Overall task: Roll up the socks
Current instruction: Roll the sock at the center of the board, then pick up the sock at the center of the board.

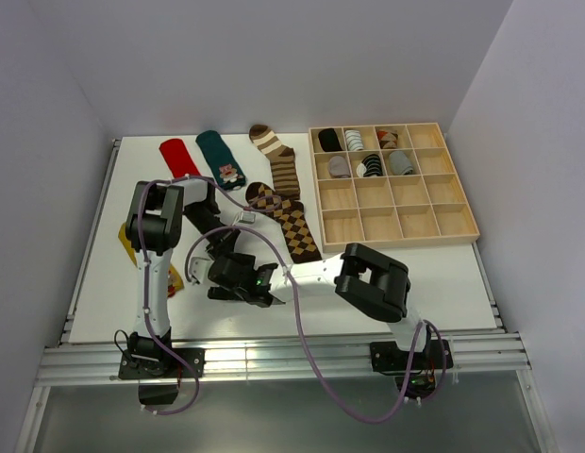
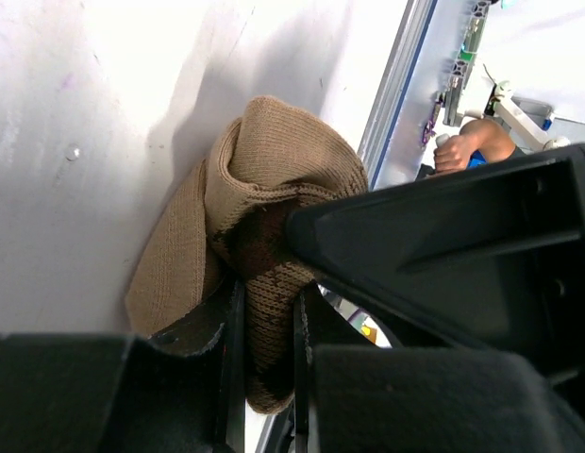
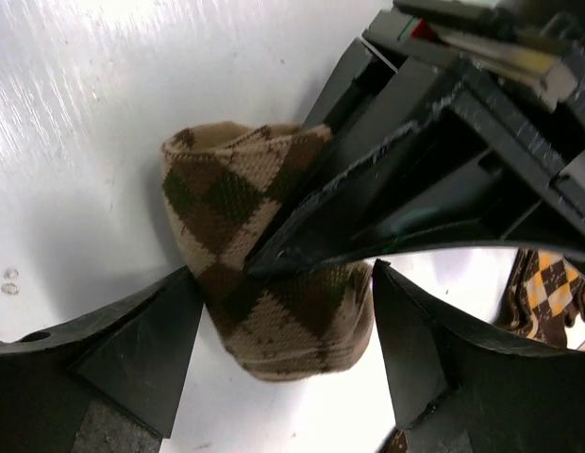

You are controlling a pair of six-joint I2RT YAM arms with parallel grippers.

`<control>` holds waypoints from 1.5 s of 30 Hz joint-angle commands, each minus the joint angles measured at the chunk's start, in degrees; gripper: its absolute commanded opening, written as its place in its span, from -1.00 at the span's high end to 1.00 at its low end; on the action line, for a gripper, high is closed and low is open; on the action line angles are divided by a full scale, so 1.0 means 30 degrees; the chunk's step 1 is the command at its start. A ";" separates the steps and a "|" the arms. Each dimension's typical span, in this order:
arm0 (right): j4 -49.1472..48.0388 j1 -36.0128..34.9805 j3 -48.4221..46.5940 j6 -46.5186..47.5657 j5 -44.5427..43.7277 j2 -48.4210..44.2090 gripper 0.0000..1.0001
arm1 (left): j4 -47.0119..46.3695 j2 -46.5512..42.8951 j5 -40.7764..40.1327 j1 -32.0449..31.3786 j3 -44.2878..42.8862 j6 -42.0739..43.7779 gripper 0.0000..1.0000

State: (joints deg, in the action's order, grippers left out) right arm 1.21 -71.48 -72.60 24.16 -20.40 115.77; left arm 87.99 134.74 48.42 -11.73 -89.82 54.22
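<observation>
A brown argyle sock (image 3: 264,311), rolled into a bundle, lies on the white table near the front centre. My left gripper (image 2: 267,316) is shut on it, and the knit (image 2: 274,189) bulges out above the fingers. My right gripper (image 3: 283,330) is open and straddles the same roll, one finger on each side. The left finger touches the fabric. In the top view both grippers meet at the roll, the left (image 1: 228,267) and the right (image 1: 259,288), and they hide it. Flat socks lie further back: argyle (image 1: 291,224), striped (image 1: 279,160), teal (image 1: 223,160), red (image 1: 179,157), and mustard (image 1: 128,242) behind the left arm.
A wooden compartment tray (image 1: 434,222) stands at the back right, with several rolled socks (image 1: 368,165) in its upper cells. The left arm's elbow (image 1: 158,215) rises over the mustard sock. The right arm's elbow (image 1: 376,281) hangs near the front edge.
</observation>
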 commanded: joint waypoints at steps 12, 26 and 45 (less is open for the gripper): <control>0.0852 0.0448 -0.1288 -0.0581 0.1027 0.1724 -0.20 | -0.3049 0.0323 -0.3778 -0.0662 0.1404 0.1235 0.99; 0.3431 0.1501 -0.2841 -0.2192 0.4483 0.2398 0.83 | -0.3020 -0.1025 -0.3193 -0.0633 0.1348 0.1674 0.23; 0.5396 0.2938 -0.4013 -0.3922 0.5892 0.2955 1.00 | -0.3108 -0.1232 -0.1903 0.1884 -0.2779 -0.0287 -0.21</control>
State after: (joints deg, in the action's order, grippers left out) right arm 13.04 -63.35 -85.30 14.33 -4.64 121.19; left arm 85.38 131.33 44.23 -8.12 -93.86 53.58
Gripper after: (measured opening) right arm 0.496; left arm 0.610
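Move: The half-rolled sock is at both my hands: still pinched in my left, its middle about 1 cm back, 1 cm right and 1 cm below; 1 cm ahead, 1 cm left and 1 cm below my open right. From my left hand, the mustard sock lies level, some 16 cm left, and the orange-checked sock about 10 cm ahead and 14 cm right, both roughly 2 cm lower. I close my right fingers from wide onto the sides of the roll, sinking about 1 cm and tipping them some 20 degrees steeper, while my left keeps its pinch and eases back slightly. Then my left opens to straddle the roll, and both hands go forward together, about 4 cm from their rearmost points, my right keeping its grip. ##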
